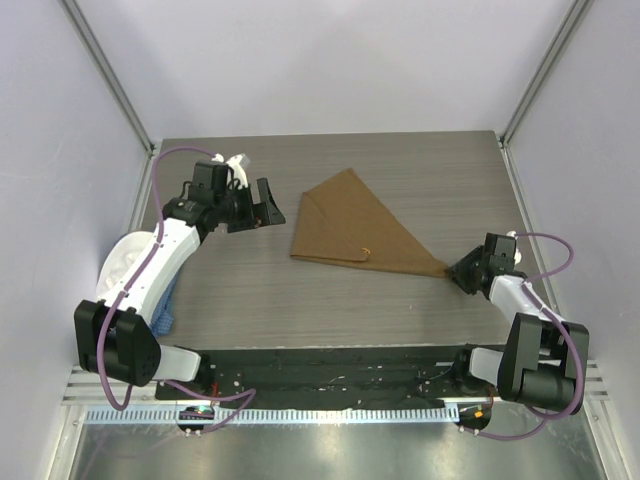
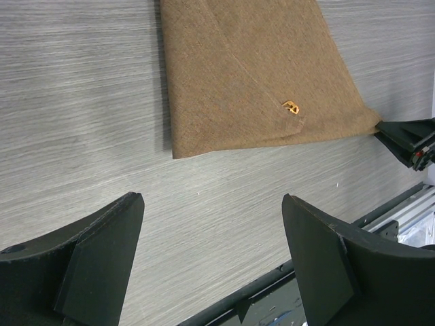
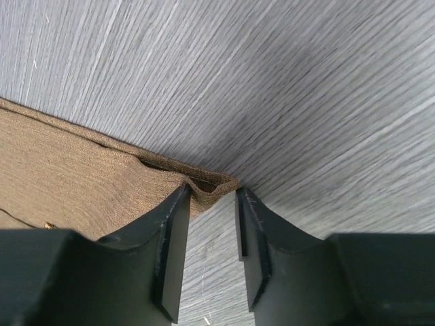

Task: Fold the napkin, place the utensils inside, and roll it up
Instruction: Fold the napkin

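The tan napkin [image 1: 350,225] lies folded into a triangle in the middle of the table, one long point reaching right. A small gold bit sits on the napkin near the front edge. In the left wrist view the gold bit [image 2: 291,106] shows on the napkin [image 2: 245,68]. My right gripper [image 1: 452,270] is low at the napkin's right corner. Its jaws [image 3: 212,191] stand partly apart with the corner of the napkin [image 3: 68,170] between the tips, not pinched. My left gripper [image 1: 262,210] hovers wide open left of the napkin, holding nothing [image 2: 212,197].
A blue cloth [image 1: 165,308] lies under the left arm near the table's left edge. Metal frame posts stand at the back corners [image 1: 150,145]. The black base rail [image 1: 330,365] runs along the near edge.
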You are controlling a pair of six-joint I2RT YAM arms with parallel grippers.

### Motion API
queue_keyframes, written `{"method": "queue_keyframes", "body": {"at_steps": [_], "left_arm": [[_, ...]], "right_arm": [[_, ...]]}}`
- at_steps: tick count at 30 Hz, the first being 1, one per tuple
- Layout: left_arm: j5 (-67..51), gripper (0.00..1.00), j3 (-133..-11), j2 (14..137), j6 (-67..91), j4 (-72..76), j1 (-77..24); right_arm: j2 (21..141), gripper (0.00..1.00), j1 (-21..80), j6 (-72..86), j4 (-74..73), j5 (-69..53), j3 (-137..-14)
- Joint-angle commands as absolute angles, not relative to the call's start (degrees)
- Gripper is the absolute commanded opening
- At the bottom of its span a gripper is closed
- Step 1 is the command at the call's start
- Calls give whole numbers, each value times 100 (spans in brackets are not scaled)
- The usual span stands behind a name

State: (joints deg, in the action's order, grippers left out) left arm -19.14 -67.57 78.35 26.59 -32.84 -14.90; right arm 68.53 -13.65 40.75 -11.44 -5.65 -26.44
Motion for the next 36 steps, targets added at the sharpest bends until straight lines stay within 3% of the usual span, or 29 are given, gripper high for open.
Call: {"method": "queue_keyframes", "body": {"at_steps": [1,8,22,27,36], "left_arm": [[-2039,88,-6732,7673,2681,-3076,-1441],[-2065,87,-6724,7673,2707,-3067,-1433],[-2144,87,-6697,7699,2725,-3023,-1398],[-2162,87,-6680,7690,2742,-3006,-1397],[-2206,87,-6645,7682,2777,-2979,-1380]], "right_arm": [[6952,33,-1397,3999,-897,-404,-2584],[6987,17,-1389,3911,-853,-387,-2549],[6522,1,-1135,3208,-852,-440,-3119],[6407,1,-13,2997,-1072,366,-3594],[6907,1,1703,3278,-695,677,-4385]]}}
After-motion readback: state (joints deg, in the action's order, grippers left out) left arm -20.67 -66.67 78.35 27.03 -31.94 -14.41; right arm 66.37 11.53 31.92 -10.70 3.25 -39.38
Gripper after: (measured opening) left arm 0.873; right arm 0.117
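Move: The napkin's right corner lies nearly between my right hand's half-open fingertips, about 1 cm to the left and 1 cm below. On the napkin, the small gold utensil end sits some 7 cm ahead and 23 cm left of this hand. The napkin's near-left corner is roughly 6 cm ahead and 42 cm left. From my idle left hand, the right corner is about 45 cm right, 7 cm back and 18 cm below. I shut my right fingers on the napkin's right corner while settling barely half a centimetre lower. With the corner pinched, I sweep it left and up, about 10 cm each way, and some 6 cm forward, over the napkin towards the gold utensil end, turning the hand some 25 degrees counter-clockwise and tipping the fingers outward as it rises. ##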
